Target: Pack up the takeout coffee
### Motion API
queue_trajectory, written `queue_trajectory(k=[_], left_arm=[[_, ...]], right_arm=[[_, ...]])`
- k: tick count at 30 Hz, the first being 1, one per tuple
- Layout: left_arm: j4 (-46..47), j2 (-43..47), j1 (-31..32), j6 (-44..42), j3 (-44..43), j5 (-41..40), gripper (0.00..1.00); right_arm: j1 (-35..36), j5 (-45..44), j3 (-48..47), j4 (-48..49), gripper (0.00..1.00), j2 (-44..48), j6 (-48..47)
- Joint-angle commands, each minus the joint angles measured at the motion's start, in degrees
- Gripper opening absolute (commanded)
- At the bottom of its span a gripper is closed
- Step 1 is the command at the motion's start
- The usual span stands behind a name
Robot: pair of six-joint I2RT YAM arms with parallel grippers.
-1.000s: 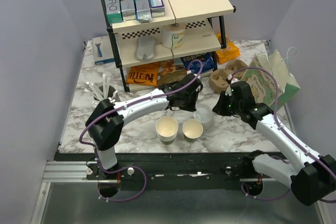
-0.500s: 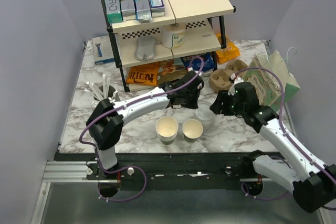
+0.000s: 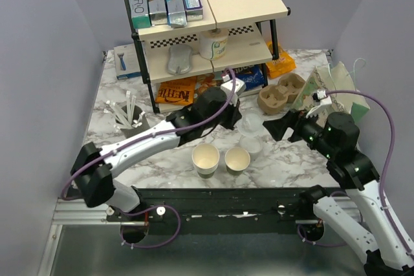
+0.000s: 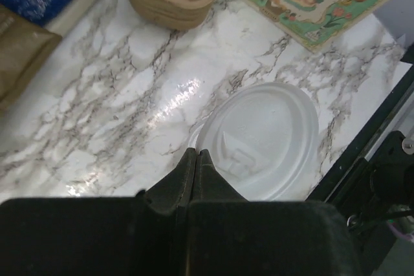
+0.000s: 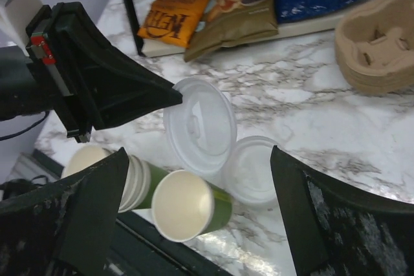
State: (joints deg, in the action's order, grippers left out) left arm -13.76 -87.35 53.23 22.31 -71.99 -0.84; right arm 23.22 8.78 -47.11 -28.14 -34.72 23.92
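Note:
The single paper cup (image 3: 237,158) with green sides stands open near the front edge, with no lid on it; it also shows in the right wrist view (image 5: 187,206). My left gripper (image 3: 237,118) is shut on the rim of a round white plastic lid (image 3: 250,123) and holds it above the table, behind the cup. The left wrist view shows the closed gripper (image 4: 196,154) pinching that lid (image 4: 262,141). My right gripper (image 3: 278,126) is wide open and empty, right of the lid, and looks down at lid (image 5: 197,124) and cup through its jaws (image 5: 199,159).
Another white lid (image 3: 253,145) lies on the marble beside the cup. A stack of nested cups (image 3: 206,159) stands left of it. A brown cup carrier (image 3: 281,92) and a printed paper bag (image 3: 331,98) sit at the back right. A shelf rack (image 3: 207,30) stands behind.
My left gripper has risen with a white lid pinched in it, leaving another lid on the table. My right arm has drawn back to the right and lifted, still open.

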Motion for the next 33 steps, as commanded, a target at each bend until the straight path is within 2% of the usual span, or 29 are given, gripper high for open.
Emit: queue_trajectory(k=[1,2,8,13,16,17,19,22,23,26,31,33], left_arm=[[20.67,10.78,0.03,-13.32,10.97,2.25,0.0],[25.57,12.19,0.12,-16.99,14.82,2.25,0.0],[50.62,21.34,0.73,-25.72,30.91,2.69,0.0],[60.93,23.45,2.75,-37.75,35.76,-0.47,0.0],[77.52,23.54,3.72,-44.25,42.52,0.22,0.0],[87.83,23.19,3.89,-45.32,45.67,0.31,0.0],[94.94,21.7,4.25,-49.09,47.2,-0.3,0.0],[98.13,18.63,6.09,-56.21,46.06,-2.23,0.0],[100.48,17.49,6.96,-59.71,45.62,-2.41,0.0],[110.65,12.57,7.93,-62.54,45.71,-2.76,0.0],[110.44,9.13,10.57,-66.95,43.34,-2.5,0.0],[110.53,8.69,10.84,-66.95,42.2,-3.2,0.0]], right_arm=[[-0.37,9.14,-5.0,-4.62,1.0,0.01,4.37],[-0.37,10.81,-6.05,-5.86,1.0,-0.52,6.47],[-0.37,20.47,-10.81,-10.88,1.0,-2.37,11.49],[-0.28,27.95,-12.65,-11.06,1.0,-5.53,16.85],[-0.37,29.71,-13.35,-12.02,1.0,-7.81,21.95],[-0.37,30.76,-13.18,-12.03,1.0,-8.34,25.18],[-0.55,29.9,-13.44,-11.85,1.0,-8.61,27.83],[-0.55,26.65,-14.32,-10.54,0.99,-8.17,33.11],[-0.55,25.86,-14.24,-10.01,1.0,-7.56,35.82],[-0.64,24.28,-13.71,-7.98,1.0,-6.94,39.52],[-0.72,26.63,-8.8,0.07,0.97,-6.94,46.82],[-0.64,27.44,-8.61,0.28,0.95,-7.12,47.97]])
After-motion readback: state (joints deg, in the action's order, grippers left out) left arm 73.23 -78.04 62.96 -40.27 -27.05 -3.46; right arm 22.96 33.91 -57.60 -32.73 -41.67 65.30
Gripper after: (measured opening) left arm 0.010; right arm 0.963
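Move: The left hand pinches the loose lid by its edge, the lid's middle about 4 cm to its right; the open right gripper is roughly 9 cm right, 5 back and 6 higher. From the right hand that lid is some 5 cm ahead, 5 left and 6 below. The lid stack sits about 4 cm back and 5 right of the left hand, 11 lower; the single cup roughly 11 cm straight back, 7 lower. Upward, back and left the left hand swings the pinched lid, peaking some 10 cm up, then eases down and right towards the right gripper; its wrist pitches nearly 80 degrees, turning the fingertips from downward to upward. The right hand rises about 7 cm while drawing back and left towards the lid, rolling left side up and tipping down, fingers staying wide open beside the lid. ##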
